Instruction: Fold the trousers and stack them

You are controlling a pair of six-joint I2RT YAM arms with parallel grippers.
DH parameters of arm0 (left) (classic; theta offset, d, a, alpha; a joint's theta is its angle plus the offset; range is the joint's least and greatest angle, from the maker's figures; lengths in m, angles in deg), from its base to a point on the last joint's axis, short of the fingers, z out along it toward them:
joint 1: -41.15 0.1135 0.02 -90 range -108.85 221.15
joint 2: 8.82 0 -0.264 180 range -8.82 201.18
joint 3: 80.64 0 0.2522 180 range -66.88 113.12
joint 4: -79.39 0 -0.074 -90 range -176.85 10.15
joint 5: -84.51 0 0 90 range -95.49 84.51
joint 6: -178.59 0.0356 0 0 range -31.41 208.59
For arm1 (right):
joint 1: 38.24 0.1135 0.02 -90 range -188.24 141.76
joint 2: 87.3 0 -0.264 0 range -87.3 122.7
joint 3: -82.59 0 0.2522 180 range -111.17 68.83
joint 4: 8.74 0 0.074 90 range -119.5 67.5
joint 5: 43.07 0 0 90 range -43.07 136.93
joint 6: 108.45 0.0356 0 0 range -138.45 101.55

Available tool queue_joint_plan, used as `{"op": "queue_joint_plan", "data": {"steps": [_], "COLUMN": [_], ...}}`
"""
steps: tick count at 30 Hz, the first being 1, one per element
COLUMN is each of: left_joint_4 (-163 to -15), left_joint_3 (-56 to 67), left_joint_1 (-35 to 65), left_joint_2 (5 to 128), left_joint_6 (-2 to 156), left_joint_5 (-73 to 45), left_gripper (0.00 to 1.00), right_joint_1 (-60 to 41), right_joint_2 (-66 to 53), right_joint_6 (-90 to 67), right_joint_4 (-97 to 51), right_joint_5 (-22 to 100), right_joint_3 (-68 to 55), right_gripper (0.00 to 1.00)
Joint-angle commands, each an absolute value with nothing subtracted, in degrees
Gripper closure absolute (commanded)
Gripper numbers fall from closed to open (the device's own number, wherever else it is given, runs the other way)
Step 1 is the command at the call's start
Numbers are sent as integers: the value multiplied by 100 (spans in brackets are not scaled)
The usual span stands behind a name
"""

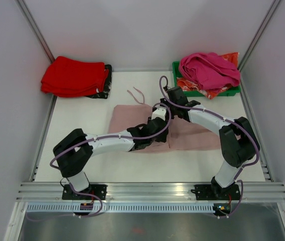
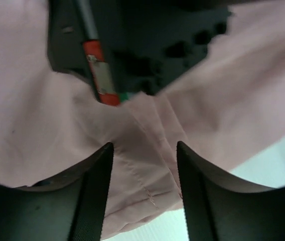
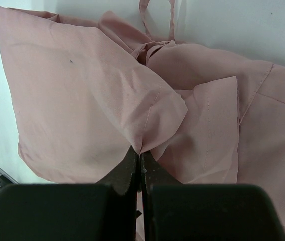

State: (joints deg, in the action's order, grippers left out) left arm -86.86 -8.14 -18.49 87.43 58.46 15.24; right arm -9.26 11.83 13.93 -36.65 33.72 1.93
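The pale pink trousers (image 1: 127,118) lie spread across the middle of the table, with their drawstring (image 1: 137,95) trailing toward the back. My right gripper (image 3: 141,153) is shut on a pinched fold of the trousers (image 3: 72,100); in the top view it (image 1: 165,106) sits over the garment's middle. My left gripper (image 2: 143,145) is open just above the trousers (image 2: 32,100), a stitched seam lying between its fingers and nothing gripped. The right gripper's black body (image 2: 147,45) sits directly beyond it. In the top view the left gripper (image 1: 157,125) is close beside the right one.
A stack of folded red garments (image 1: 75,76) lies at the back left. A green bin (image 1: 182,86) at the back right holds a bright magenta garment (image 1: 210,68). Grey walls close in both sides, and a metal rail (image 1: 152,188) runs along the near edge.
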Motion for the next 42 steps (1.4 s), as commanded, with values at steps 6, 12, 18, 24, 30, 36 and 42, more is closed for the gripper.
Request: {"op": "queue_joint_plan", "data": {"steps": [6,12,18,24,30,36,42], "left_joint_4": [-7208,-7331,-7849,-7797,-8262,-9070,-9449], "left_joint_3": [-166,-210,-605,-649,-1000,-1475,-1546], "left_joint_1": [-1879,-1967,-2003,-2003,-2003,-2108,-2284], "left_joint_2": [9252,9279,8857,8515,7864,7441,7669], "left_joint_6": [4922,5009,5062,5141,5361,5730,5853], "left_joint_5": [2360,2176,2070,2061,1430,655,321], "left_gripper": [46,70,98,98,98,98,98], "right_joint_1": [-976,-985,-1011,-1020,-1064,-1222,-1327], "right_joint_2": [1008,1017,938,859,832,648,245], "right_joint_6": [1442,1434,1433,1442,1381,1179,1056], "right_joint_4": [-3436,-3454,-3489,-3533,-3621,-3832,-3797], "right_joint_5": [3331,3313,3331,3357,3471,3831,4112], "right_joint_3": [150,150,176,212,177,220,571], "right_gripper": [100,100,100,100,100,100,100]}}
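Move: The raised crease across the middle of the trousers, where the left fingers will shut, lies about 4 cm below the open left hand and 2 cm to its left, level with it forward. The right hand already pinches this crease farther out; the left hand's spot is some 9 cm back from the right hand and 4 cm lower. From the left hand, the drawstring is 18 cm ahead and 12 cm left, and the middle of the trousers' right-hand part 15 cm right and 1 cm ahead, 6 cm down. The open left hand sinks about 4 cm and shifts slightly left onto the crease, pinches it shut between its fingertips, then lifts it some 8 cm while drawing back towards the trousers' near edge. The right hand keeps its pinch, staying almost still until the left has lifted, then eases about 3 cm right with a slight rise. ##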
